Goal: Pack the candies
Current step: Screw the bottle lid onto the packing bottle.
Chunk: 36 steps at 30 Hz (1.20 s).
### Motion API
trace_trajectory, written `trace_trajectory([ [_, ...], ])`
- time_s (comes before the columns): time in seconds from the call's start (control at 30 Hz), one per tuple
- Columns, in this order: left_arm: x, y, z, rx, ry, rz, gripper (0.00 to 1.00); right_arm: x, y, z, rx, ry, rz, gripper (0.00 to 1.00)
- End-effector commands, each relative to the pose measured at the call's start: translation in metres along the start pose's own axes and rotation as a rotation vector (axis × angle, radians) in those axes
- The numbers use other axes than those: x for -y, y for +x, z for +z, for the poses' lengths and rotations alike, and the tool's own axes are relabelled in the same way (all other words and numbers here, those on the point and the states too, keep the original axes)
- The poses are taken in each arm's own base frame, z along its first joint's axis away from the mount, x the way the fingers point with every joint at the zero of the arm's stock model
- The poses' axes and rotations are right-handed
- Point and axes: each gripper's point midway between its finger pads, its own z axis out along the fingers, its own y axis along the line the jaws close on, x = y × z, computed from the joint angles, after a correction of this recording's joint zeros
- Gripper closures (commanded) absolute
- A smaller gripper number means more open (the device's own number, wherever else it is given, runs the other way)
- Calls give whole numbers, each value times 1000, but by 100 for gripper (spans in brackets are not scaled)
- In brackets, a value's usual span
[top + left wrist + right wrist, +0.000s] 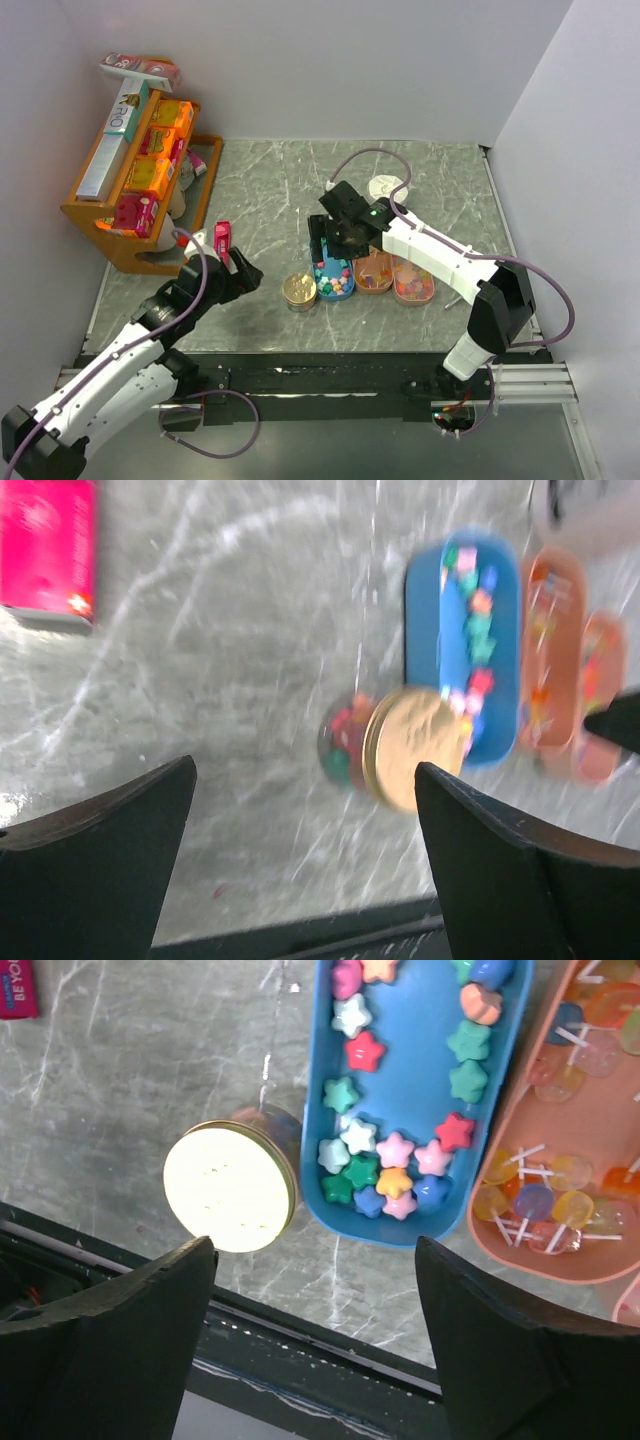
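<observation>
The candies (400,1150), star-shaped and in mixed colours, lie in a blue tray (420,1235), which also shows as the blue tray (333,282). More candies (340,745) show through a small clear jar with a gold lid (415,745), standing just left of the blue tray (430,600). From above, the jar's lid (230,1187) is on it. My right gripper (315,1300) hangs open above the tray's near end and holds nothing. My left gripper (305,820) is open and empty, left of the jar (298,290) and apart from it. In the top view, the left gripper (243,274) and right gripper (328,248) flank the jar.
Two orange trays (373,275) (411,283) of lollipops (545,1205) sit right of the blue tray. A flat pink packet (222,237) lies beside my left arm. A wooden rack (95,218) with orange boxes (150,175) stands at the far left. A white round lid (384,186) lies at the back.
</observation>
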Motion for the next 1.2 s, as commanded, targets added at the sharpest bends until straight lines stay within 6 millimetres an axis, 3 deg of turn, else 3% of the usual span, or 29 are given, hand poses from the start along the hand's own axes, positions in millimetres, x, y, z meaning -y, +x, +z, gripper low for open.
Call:
trace_trajectory([
  [0.0, -2, -47, -8, 233, -52, -180, 3, 2, -10, -19, 24, -17, -6, 10],
  [0.07, -5, -54, -13, 274, -54, -197, 4, 2, -12, -19, 20, -20, -3, 10],
  [0.2, 15, -55, -16, 232, 25, -66, 4, 2, -15, -19, 20, -16, 0, 9],
  [0.37, 33, -12, 4, 65, 182, 56, 4, -5, -18, -22, 2, -57, 10, 9],
  [0.5, 42, 15, 6, 32, 290, 56, 4, -9, -17, -24, -25, -76, 9, 12],
  [0.57, 37, 24, 9, 39, 302, 74, 4, -8, -17, -25, -32, -81, 12, 13],
  [0.73, 54, 45, 11, 36, 358, 187, 4, -5, -13, -23, -53, -85, 18, 13],
  [0.83, 50, 64, 23, 54, 307, 271, 3, -4, -10, -20, -68, -84, 15, 13],
  [0.87, 47, 79, 27, 30, 288, 308, 3, -4, -8, -18, -75, -84, 10, 14],
  [0.93, 32, 85, 34, 65, 228, 339, 4, -4, -8, -17, -83, -85, 11, 14],
  [1.17, 47, 82, 39, 154, 244, 377, 4, -3, -5, -14, -108, -91, 2, 14],
])
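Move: The packing bottle, its lid already sitting on top, stands about 10 cm to the right of the open left hand, level with it in reach and some 9 cm lower. The blue candy tray is about 7 cm to the right of the bottle and 5 cm farther out; the pink box lies roughly 10 cm ahead of the left hand and 5 cm to its left. From the right hand the bottle is some 4 cm back, 5 cm left and 11 cm below. The left arm first lifts its open hand a couple of centimetres up, left and slightly forward, then reverses and sweeps right, down and back towards the near-left side of the lidded bottle, ending about 8 cm right, 8 cm lower and 4 cm nearer the base than it began. Its wrist turns some 20 degrees clockwise on balance and the fingers level off a little, staying wide open just short of the lid, with no touch to be seen. ##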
